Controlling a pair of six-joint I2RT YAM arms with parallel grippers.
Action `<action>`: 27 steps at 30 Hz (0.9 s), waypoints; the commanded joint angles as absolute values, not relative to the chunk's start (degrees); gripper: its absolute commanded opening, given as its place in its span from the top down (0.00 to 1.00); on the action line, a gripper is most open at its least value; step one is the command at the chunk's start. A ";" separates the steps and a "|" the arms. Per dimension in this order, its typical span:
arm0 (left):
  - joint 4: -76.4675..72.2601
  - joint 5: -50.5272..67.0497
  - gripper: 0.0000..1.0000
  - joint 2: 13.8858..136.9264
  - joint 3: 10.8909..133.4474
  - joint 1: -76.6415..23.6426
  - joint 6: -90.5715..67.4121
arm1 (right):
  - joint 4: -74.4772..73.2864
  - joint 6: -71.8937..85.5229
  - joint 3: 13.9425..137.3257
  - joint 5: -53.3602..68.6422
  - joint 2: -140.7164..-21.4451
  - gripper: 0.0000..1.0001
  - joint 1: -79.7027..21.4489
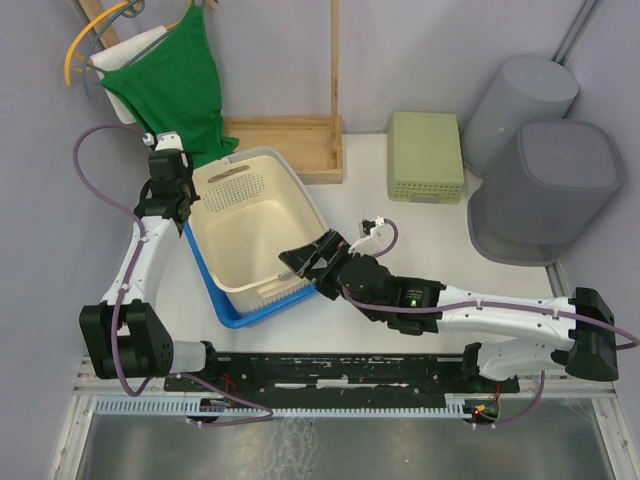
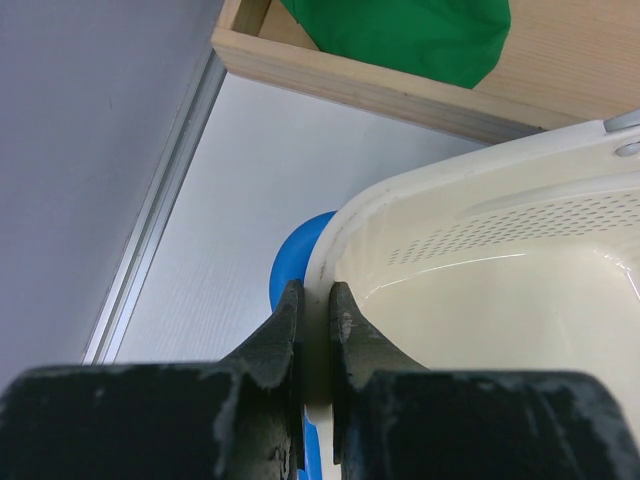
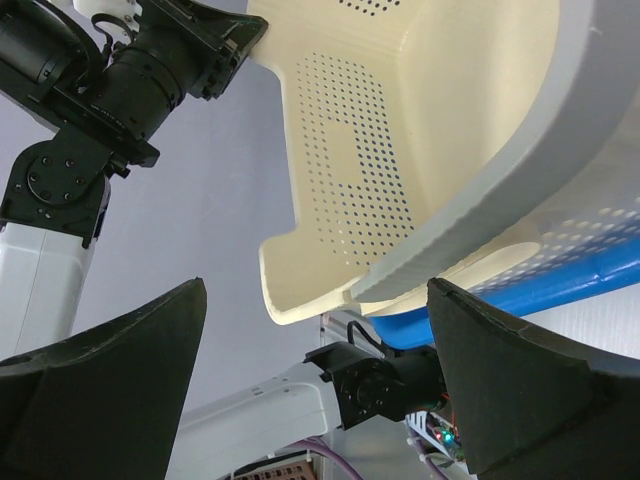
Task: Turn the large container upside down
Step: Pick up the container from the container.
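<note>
The large container (image 1: 250, 225) is a cream perforated basket, tilted and nested over a blue basket (image 1: 228, 300). A grey rim (image 1: 283, 165) shows behind it. My left gripper (image 1: 184, 208) is shut on the container's left rim; in the left wrist view the fingers (image 2: 290, 330) pinch the cream rim (image 2: 330, 240), with blue plastic (image 2: 292, 265) just beneath. My right gripper (image 1: 306, 262) stands open at the container's near right corner. In the right wrist view the cream rim (image 3: 340, 200) hangs just above the gap of the wide-open right gripper (image 3: 318, 290), untouched by the fingers.
A green cloth (image 1: 175, 80) hangs over a wooden frame (image 1: 290, 145) at the back. A pale green box (image 1: 427, 155) sits right of it. Two grey upturned bins (image 1: 545, 190) stand at the far right. The left wall is close behind the left arm.
</note>
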State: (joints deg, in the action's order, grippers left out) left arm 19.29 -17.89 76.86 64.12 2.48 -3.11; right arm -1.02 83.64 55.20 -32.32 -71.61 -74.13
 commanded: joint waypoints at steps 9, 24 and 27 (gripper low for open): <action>19.95 -19.78 0.97 77.01 66.32 2.20 -1.23 | 1.02 85.33 54.78 -32.97 -73.57 0.00 -74.60; 21.05 -17.15 0.97 74.21 65.09 2.20 -0.93 | 6.18 83.15 53.27 -36.00 -78.20 0.00 -75.73; 22.06 -14.70 0.97 72.34 63.97 2.20 -0.33 | 7.34 82.43 53.78 -37.29 -79.06 0.00 -75.74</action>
State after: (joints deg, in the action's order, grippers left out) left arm 19.79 -17.41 76.38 64.25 2.50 -3.14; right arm 2.81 83.85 52.99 -33.91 -78.43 -75.40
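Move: The cream large container, still pinched at its rim by the left hand, has its middle about 8 cm ahead, 8 cm to the left of and 17 cm below the open right hand; from the left hand it lies some 15 cm right, 6 cm back and 11 cm below. The blue bin under it is some 7 cm ahead, 8 cm left of and 22 cm below the right hand. The wooden tray stands about 27 cm ahead and 3 cm left of the right hand, the green box 25 cm ahead and 31 cm right, both well below. Downward, slow at first and then quicker, the right hand sinks about 5 cm towards the near right rim of the large container, easing a little to the left as it goes and rolling only slightly, its left side dipping. Its fingers stay wide open, short of any grip. The left hand stays in place and keeps its pinch on the container's far left rim. ##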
